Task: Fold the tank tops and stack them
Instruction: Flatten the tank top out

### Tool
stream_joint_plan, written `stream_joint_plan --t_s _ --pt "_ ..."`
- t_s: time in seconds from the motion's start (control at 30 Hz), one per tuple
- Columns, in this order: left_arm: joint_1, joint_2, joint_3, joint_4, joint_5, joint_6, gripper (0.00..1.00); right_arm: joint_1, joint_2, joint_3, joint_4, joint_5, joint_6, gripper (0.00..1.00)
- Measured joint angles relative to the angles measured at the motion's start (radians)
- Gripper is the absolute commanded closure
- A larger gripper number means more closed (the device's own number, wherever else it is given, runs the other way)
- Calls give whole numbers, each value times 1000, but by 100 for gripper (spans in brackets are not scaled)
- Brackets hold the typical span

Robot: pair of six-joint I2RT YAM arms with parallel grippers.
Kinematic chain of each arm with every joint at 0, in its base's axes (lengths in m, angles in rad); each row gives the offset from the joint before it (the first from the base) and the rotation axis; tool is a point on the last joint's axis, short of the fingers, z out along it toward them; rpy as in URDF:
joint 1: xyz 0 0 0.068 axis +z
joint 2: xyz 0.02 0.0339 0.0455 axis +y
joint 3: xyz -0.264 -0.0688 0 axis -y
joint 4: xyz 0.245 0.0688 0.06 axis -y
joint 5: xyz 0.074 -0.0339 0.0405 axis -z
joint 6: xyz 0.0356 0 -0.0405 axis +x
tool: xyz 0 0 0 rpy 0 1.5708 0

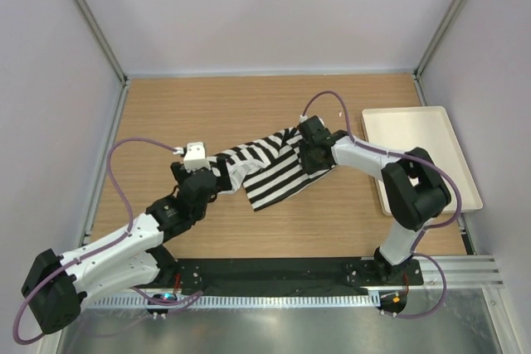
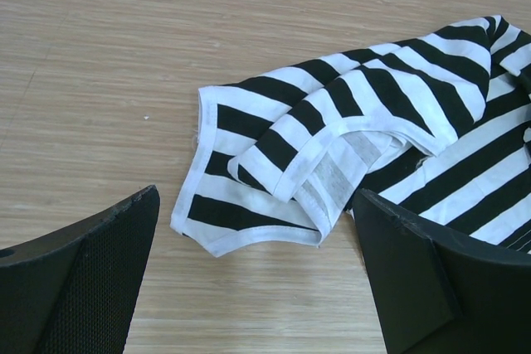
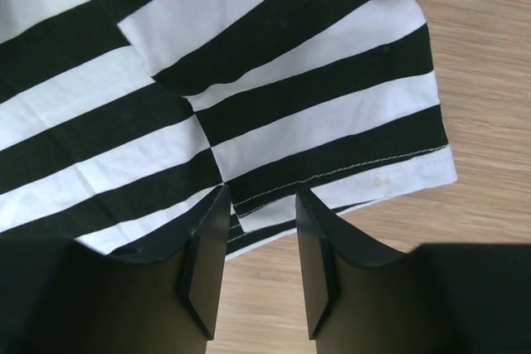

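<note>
One tank top point(image 1: 267, 173) with black and white stripes lies crumpled on the wooden table between the two arms. My left gripper point(image 1: 206, 185) stands wide open at its left end. In the left wrist view the white-trimmed strap end of the tank top point(image 2: 274, 163) lies just beyond the left gripper point(image 2: 257, 198), with bare wood between the fingers. My right gripper point(image 1: 312, 155) sits at the top's right edge. In the right wrist view the right gripper point(image 3: 261, 196) has its jaws narrowly apart, and the stitched hem of the tank top point(image 3: 274, 89) lies at their tips.
A plain white tray point(image 1: 406, 126) rests on the table at the right, partly under the right arm. Grey walls enclose the table on three sides. Bare wood shows behind and in front of the cloth.
</note>
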Motion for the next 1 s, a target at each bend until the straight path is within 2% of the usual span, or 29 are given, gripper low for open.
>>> stream_joint_plan --t_s 0.07,0.17,0.2,0.27,0.4,0.5,0.57,0.67,0.73,0.83,0.87,0.9,1.0 --pt "0 4 0 0 0 0 0 2 26 4 0 1 -3 59" --pt "0 11 0 0 5 0 0 3 61 18 -2 3 -5 69" --pt "0 12 0 0 7 1 0 3 66 24 3 4 -5 84" --pt "0 13 0 0 9 1 1 4 71 27 5 6 -11 99" --pt "0 25 0 11 51 5 0 8 53 20 7 19 -3 99" --pt "0 71 19 11 103 4 1 10 -25 -10 -8 27 -1 96" --pt "0 119 67 -11 137 3 0 10 -100 -15 -29 32 1 93" --pt "0 196 172 -31 182 -2 0 10 -192 -15 -34 33 0 98" --pt "0 254 251 -36 212 -6 0 10 -225 -15 -34 27 0 98" --pt "0 355 371 -46 269 -16 11 10 -230 -30 -27 5 0 98" --pt "0 394 407 -45 293 -16 20 10 -230 -40 -27 -3 0 97" --pt "0 455 458 -49 330 -13 26 10 -230 -54 -28 -13 0 97" --pt "0 599 562 -63 403 28 32 10 -229 -87 -27 -28 3 96"
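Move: The tank top's bottom hem, where the side seam meets it, is practically between my right fingertips, about 2 cm lower. The hem's right corner is some 7 cm to the right and 1 cm farther out. The folded-over flap's right edge is about 6 cm left, 4 cm ahead. From my left hand that flap edge is roughly 8 cm ahead, 14 cm right and 12 cm below; the tank top's left end is some 4 cm ahead and 3 cm left. I sink my right hand a last 1.5 cm onto the hem, shut its half-open fingers to pinch the cloth at the seam, then lift about 8 cm and ease back down and a little towards me. Meanwhile my left hand sweeps right over the tank top towards the flap edge, about 15 cm and some 6 cm forward, turning clockwise about 20 degrees, tipping its fingers down and starting to close them. ##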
